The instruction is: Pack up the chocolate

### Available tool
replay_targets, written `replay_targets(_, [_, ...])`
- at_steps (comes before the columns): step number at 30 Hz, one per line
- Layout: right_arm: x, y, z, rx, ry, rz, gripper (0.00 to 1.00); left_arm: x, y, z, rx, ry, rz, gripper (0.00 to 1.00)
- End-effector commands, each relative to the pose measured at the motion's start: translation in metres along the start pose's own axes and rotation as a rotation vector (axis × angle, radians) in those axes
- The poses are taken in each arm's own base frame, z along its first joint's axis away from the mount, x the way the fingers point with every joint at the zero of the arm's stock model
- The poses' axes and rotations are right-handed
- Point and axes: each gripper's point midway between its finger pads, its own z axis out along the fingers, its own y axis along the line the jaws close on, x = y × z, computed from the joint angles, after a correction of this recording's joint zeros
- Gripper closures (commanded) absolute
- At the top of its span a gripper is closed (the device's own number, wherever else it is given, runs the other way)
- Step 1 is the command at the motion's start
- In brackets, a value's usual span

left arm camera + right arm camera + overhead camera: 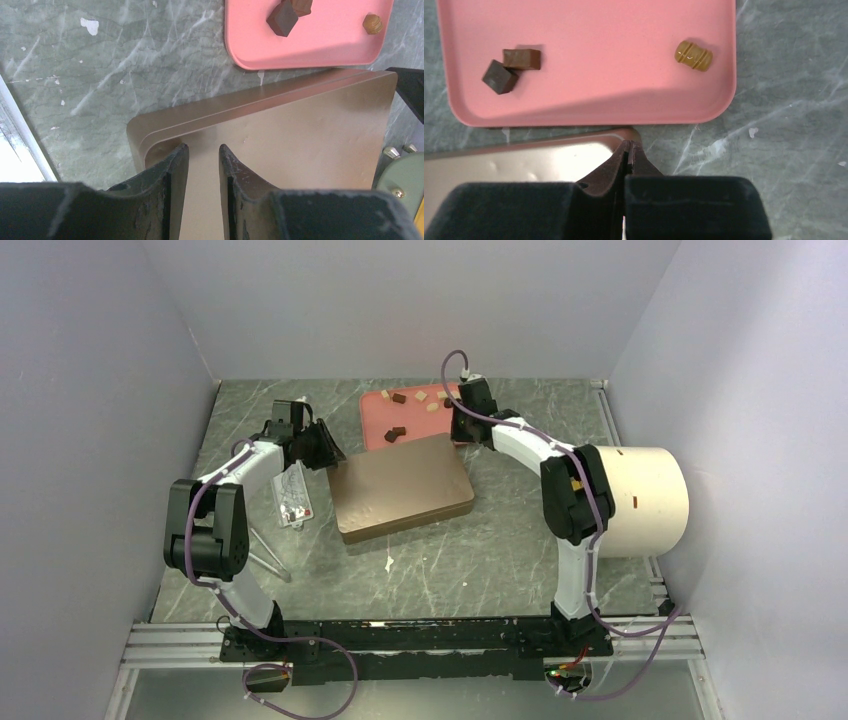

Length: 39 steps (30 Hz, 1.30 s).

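Observation:
Small pieces of chocolate lie scattered on a flat pink tray at the back. The right wrist view shows a dark cube, a brown block and a ridged caramel piece. A closed bronze box sits just in front of the tray. My left gripper hovers at the box's left corner, jaws a little apart with nothing between them. My right gripper is shut and empty at the box's far right corner.
A big white roll stands at the right beside the right arm. A clear plastic packet and a thin metal tool lie left of the box. Grey walls close in the table on three sides.

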Motion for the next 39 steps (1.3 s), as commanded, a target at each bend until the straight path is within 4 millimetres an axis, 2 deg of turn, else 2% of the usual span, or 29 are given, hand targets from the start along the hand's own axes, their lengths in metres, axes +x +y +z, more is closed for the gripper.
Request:
replay_targets(1, [-0.080, 0.037, -0.063, -0.076, -0.206, -0.036, 1.00, 0.017, 0.013, 0.006, -0.030, 0.051, 0.000, 0.65])
replay_targets(4, [-0.087, 0.045, -0.075, -0.116, -0.231, -0.042, 1.00, 0.017, 0.013, 0.005, -0.030, 0.048, 0.001, 0.65])
replay_targets(7, [-0.080, 0.045, -0.074, -0.125, -0.218, -0.042, 1.00, 0.019, 0.013, 0.005, -0.031, 0.051, 0.000, 0.65])
replay_targets(11, [-0.050, 0.037, -0.058, -0.103, -0.155, -0.030, 1.00, 0.020, 0.013, 0.006, -0.028, 0.053, -0.003, 0.65])
replay_targets(17, [0.008, 0.007, -0.011, 0.009, -0.002, -0.045, 1.00, 0.019, 0.013, 0.004, -0.027, 0.049, -0.001, 0.65])
replay_targets(19, [0.010, 0.005, -0.009, 0.017, 0.003, -0.046, 1.00, 0.020, 0.013, 0.004, -0.029, 0.049, -0.001, 0.65])
replay_targets(28, [-0.037, 0.022, -0.040, -0.020, -0.092, -0.052, 1.00, 0.018, 0.011, 0.002, -0.026, 0.043, 0.000, 0.65])
replay_targets(31, [-0.045, 0.029, -0.056, -0.052, -0.107, -0.043, 1.00, 0.017, 0.010, 0.001, -0.023, 0.038, 0.004, 0.65])
replay_targets(34, [-0.039, 0.035, -0.076, -0.087, -0.088, -0.027, 1.00, 0.014, 0.005, -0.003, -0.009, 0.033, 0.007, 0.65])
replay_targets(39, [-0.010, 0.038, -0.118, -0.157, -0.039, 0.000, 1.00, 0.002, -0.014, -0.020, 0.044, 0.000, 0.022, 0.63])
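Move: The box lid's far right corner is practically at the right hand's fingertips, about 1 cm below. From that hand the pink tray's middle lies some 8 cm ahead and 7 cm left, the ribbed candy about 5 cm ahead and 3 cm right, the dark chocolate pair about 4 cm ahead and 13 cm left, all some 5 cm lower. From the left hand the same corner is about 7 cm ahead and 25 cm right, 1 cm lower. Right hand, fingers shut, rises 10 cm off the lid's corner, drops back, then lifts 5 cm, drawing back. ##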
